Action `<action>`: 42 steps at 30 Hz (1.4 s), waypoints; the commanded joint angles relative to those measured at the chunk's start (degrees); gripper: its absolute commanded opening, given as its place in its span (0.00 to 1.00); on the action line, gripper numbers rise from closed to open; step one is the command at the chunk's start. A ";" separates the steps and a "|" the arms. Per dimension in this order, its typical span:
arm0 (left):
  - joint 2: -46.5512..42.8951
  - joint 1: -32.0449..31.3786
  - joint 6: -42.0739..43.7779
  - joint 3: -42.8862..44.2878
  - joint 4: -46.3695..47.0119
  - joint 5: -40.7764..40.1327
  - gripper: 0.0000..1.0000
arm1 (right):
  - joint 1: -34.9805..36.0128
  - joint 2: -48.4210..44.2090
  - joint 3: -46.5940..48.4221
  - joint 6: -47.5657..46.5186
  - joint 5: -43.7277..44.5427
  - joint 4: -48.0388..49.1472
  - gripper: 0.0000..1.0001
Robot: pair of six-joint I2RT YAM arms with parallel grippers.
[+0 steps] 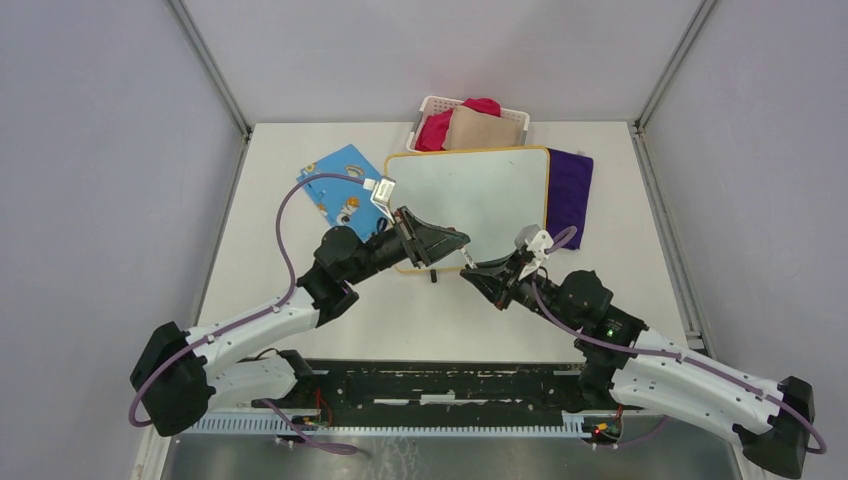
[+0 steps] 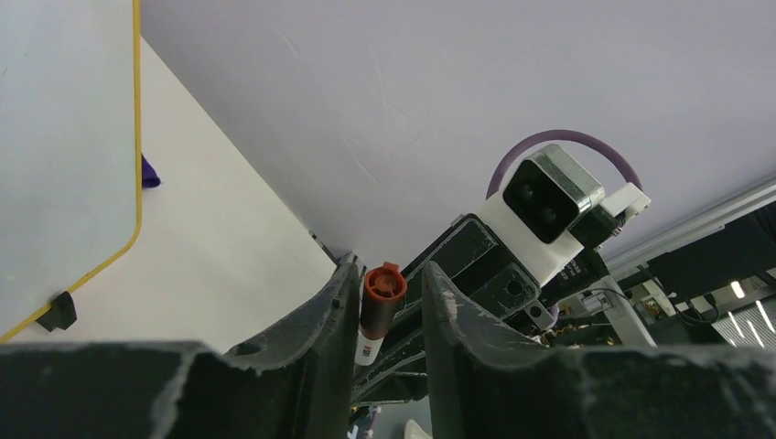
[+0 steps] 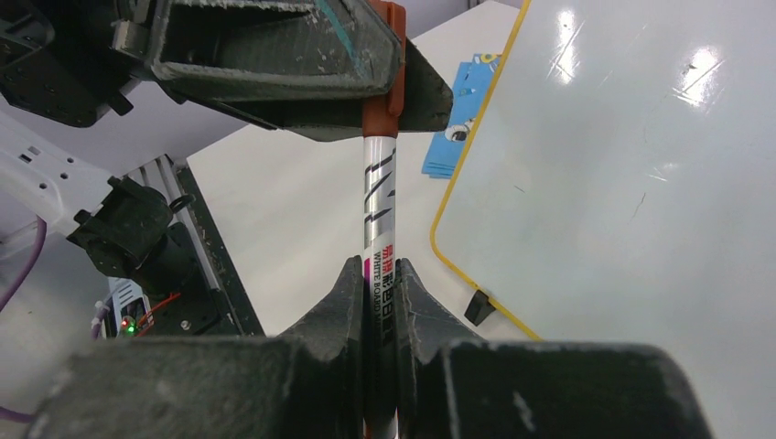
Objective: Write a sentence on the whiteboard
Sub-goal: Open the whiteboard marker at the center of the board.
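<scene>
The whiteboard [image 1: 470, 200] lies flat at the table's middle back, yellow-framed; its face [image 3: 622, 183] is blank and no sentence shows on it. My right gripper [image 3: 379, 270] is shut on the barrel of a white marker [image 3: 379, 210] just in front of the board's near edge. The marker's red-brown cap [image 2: 383, 291] sits between the fingers of my left gripper [image 2: 389, 274]. One finger touches the cap; at the other a thin gap shows. In the top view both grippers [image 1: 455, 243] [image 1: 482, 270] meet tip to tip.
A blue card [image 1: 335, 185] lies left of the board and a purple cloth [image 1: 568, 190] right of it. Behind stands a white basket [image 1: 425, 105] with red and tan cloths. A small black foot [image 3: 478, 306] sticks out under the board's near corner.
</scene>
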 commanded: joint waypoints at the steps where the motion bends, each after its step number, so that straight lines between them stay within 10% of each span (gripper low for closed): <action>1: -1.25 0.04 -0.98 1.70 4.01 0.96 0.34 | -0.15 -0.19 -0.14 1.81 -0.86 5.93 0.00; 10: -3.20 0.05 0.74 1.40 1.20 0.24 0.02 | -0.14 0.34 -0.57 2.61 -0.83 6.13 0.00; 42: -12.37 3.43 9.34 8.38 -13.35 -10.67 0.02 | -0.12 -6.50 -5.82 6.03 0.28 2.69 0.00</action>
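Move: The marker stands slanting up out of my right fingers, its red cap about 4 cm ahead of that hand, 2 cm to its left and 6 cm above it. That cap is already between my half-open left fingers, practically at the left hand point. From my left hand the whiteboard's middle lies about 17 cm ahead, 3 cm right and some 28 cm below; the black clip on its near edge is about 4 cm ahead and 4 cm left, equally low. I close my left fingers on the red cap while my right hand keeps its grip on the marker's body. With both hands joined by the marker I draw back a centimetre or so, the left also easing left, then quickly pull the left hand up and to the left, ending about 5 cm each way from its start and turned some 10 degrees counter-clockwise, as my right hand sinks about 2 cm, away from the cap. ##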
